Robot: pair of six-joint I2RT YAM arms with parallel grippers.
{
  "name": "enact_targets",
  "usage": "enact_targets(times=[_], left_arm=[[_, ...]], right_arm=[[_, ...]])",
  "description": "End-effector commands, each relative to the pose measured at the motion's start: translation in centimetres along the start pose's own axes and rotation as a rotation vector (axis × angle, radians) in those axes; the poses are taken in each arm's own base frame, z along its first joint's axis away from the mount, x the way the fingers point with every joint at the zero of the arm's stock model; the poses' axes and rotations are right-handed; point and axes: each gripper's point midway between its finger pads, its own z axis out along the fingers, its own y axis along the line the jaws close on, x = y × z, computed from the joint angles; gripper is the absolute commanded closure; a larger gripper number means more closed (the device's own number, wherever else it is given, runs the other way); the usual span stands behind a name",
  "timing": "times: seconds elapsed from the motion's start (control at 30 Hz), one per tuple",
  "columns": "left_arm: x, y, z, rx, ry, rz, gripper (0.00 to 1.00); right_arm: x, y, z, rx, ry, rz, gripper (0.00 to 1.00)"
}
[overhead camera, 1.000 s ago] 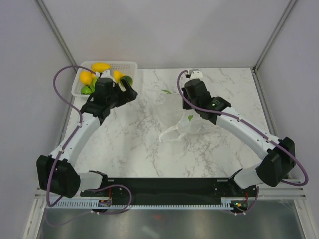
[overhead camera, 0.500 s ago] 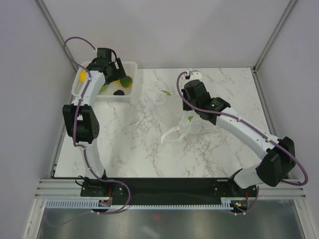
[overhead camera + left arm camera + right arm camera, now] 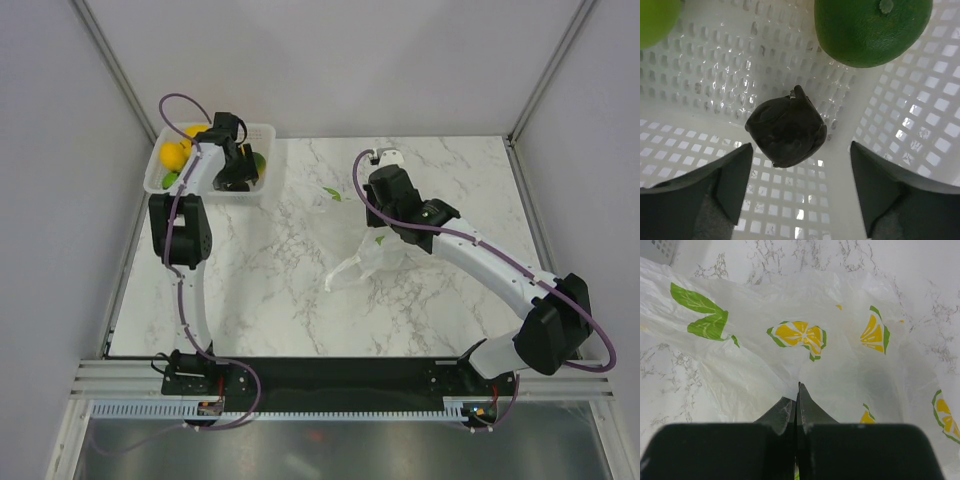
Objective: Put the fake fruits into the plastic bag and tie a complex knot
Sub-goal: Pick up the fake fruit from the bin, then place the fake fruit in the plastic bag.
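In the left wrist view, a black fake fruit (image 3: 786,131) lies on the floor of the white perforated basket (image 3: 700,65). My left gripper (image 3: 801,150) hangs open just above it, one finger on each side and neither touching. A dark green lime (image 3: 872,30) lies beyond, with a lighter green fruit (image 3: 655,17) at the corner. From above, the left gripper (image 3: 236,172) reaches into the basket (image 3: 255,128), beside yellow fruits (image 3: 175,155). My right gripper (image 3: 798,390) is shut on a pinch of the lemon-printed plastic bag (image 3: 805,335). It holds the bag (image 3: 365,245) up at mid-table.
The basket stands at the table's far left corner against the left wall. The left arm (image 3: 180,230) is stretched out along the left edge. The right arm (image 3: 480,255) curves across the right half of the marble top. A bag handle loop (image 3: 338,275) trails toward the front.
The left arm has swung farther over the basket, and its gripper has dropped inside toward the black fruit, jaws narrowing slightly. The right arm and bag have barely moved.
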Motion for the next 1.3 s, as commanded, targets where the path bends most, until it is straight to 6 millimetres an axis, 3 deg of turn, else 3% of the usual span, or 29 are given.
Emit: enact_targets(times=[0.0, 0.1, 0.2, 0.3, 0.37, 0.43, 0.53, 0.57, 0.6, 0.63, 0.67, 0.7, 0.73, 0.8, 0.87, 0.9, 0.97, 1.0, 1.07, 1.1, 1.13, 1.27], left_arm=[[0.2, 0.2, 1.1, 0.006, 0.029, 0.022, 0.22], [0.3, -0.2, 1.4, 0.059, 0.048, 0.003, 0.44], [-0.2, -0.9, 0.4, 0.118, 0.043, -0.009, 0.45], [-1.4, -1.1, -1.5, 0.131, 0.000, -0.021, 0.58], [-2.5, -1.4, -3.0, 0.149, -0.052, -0.031, 0.60], [-3.9, -1.6, -5.6, 0.180, -0.142, -0.046, 0.60], [-4.5, -1.8, -9.1, 0.221, -0.224, -0.079, 0.60], [-5.7, -2.5, -10.6, 0.268, -0.290, -0.095, 0.60], [-4.4, -2.3, -10.3, 0.275, -0.279, -0.101, 0.61], [-5.0, -2.4, -13.5, 0.305, -0.348, -0.113, 0.61], [-5.6, -2.7, -14.8, 0.336, -0.404, -0.134, 0.61], [-4.2, -2.6, -14.6, 0.341, -0.390, -0.139, 0.60], [-4.3, -2.8, -17.6, 0.377, -0.449, -0.138, 0.60], [-2.5, -3.4, -18.4, 0.423, -0.445, -0.143, 0.60], [-0.9, -5.1, -21.5, 0.528, -0.467, -0.143, 0.60], [0.7, -5.7, -20.8, 0.567, -0.457, -0.146, 0.60], [3.5, -7.2, -22.8, 0.665, -0.440, -0.140, 0.60], [5.0, -8.1, -22.5, 0.722, -0.424, -0.160, 0.60], [6.8, -10.2, -25.1, 0.805, -0.463, -0.139, 0.61], [8.4, -10.6, -24.7, 0.805, -0.448, -0.131, 0.61], [10.0, -12.3, -25.5, 0.843, -0.441, -0.094, 0.61], [14.4, -14.0, -25.8, 0.870, -0.419, -0.070, 0.61]], right_arm=[[-0.9, 0.2, -0.3, -0.016, -0.037, 0.014, 1.00], [-0.8, 0.1, -0.3, -0.013, -0.036, 0.015, 1.00], [-0.8, 0.1, -0.3, -0.012, -0.035, 0.014, 1.00], [-1.0, 0.1, -0.4, -0.014, -0.042, 0.019, 1.00], [-1.1, 0.1, -0.5, -0.013, -0.044, 0.022, 1.00], [-1.1, 0.1, -0.6, -0.016, -0.043, 0.021, 1.00], [-1.1, 0.2, -0.7, -0.018, -0.045, 0.023, 1.00], [-1.2, 0.2, -0.7, -0.019, -0.047, 0.022, 1.00], [-1.2, 0.2, -0.7, -0.017, -0.047, 0.024, 1.00], [-1.2, 0.2, -0.7, -0.020, -0.047, 0.018, 1.00], [-1.3, 0.3, -0.6, -0.022, -0.047, 0.018, 1.00], [-1.3, 0.3, -0.6, -0.025, -0.046, 0.016, 1.00], [-1.5, 0.3, -0.7, -0.026, -0.050, 0.010, 1.00], [-1.6, 0.4, -0.7, -0.031, -0.053, 0.008, 1.00], [-2.1, 0.6, -0.9, -0.033, -0.062, 0.006, 1.00], [-2.3, 0.5, -1.0, -0.032, -0.065, 0.008, 1.00], [-2.8, 0.7, -1.2, -0.041, -0.076, 0.008, 1.00], [-3.0, 0.8, -1.3, -0.044, -0.078, 0.006, 1.00], [-3.4, 1.0, -1.6, -0.057, -0.086, 0.010, 1.00], [-3.4, 1.1, -1.7, -0.060, -0.086, 0.011, 1.00], [-3.5, 1.1, -1.8, -0.064, -0.088, 0.012, 1.00], [-3.6, 1.1, -1.9, -0.067, -0.090, 0.012, 1.00]])
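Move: The dark fake fruit lies on the bin floor almost under the left fingers, about 3 cm below the hand and a centimetre ahead and to its left. From the hand, the dark green fruit is about 7 cm ahead and 5 to the right, the light green fruit some 6 ahead and 11 left; the open bag lies roughly 17 cm back and 29 right. The dark fruit is about 18 cm ahead, 34 left and 15 below the right hand. The left hand sinks the last 2 cm or so onto the dark fake fruit and closes its wide-open fingers to a bit over half, pinching it from both sides, then draws up some 20 cm out of the bin, tipping the fingers up and forward by about 30 degrees. While still rising it swings back and right towards the bag, ending about 20 cm back and 17 cm right of its start, dips some 5 cm and rolls its right side down, while the right hand stays put with its shut fingers keeping hold of the bag's edge. ##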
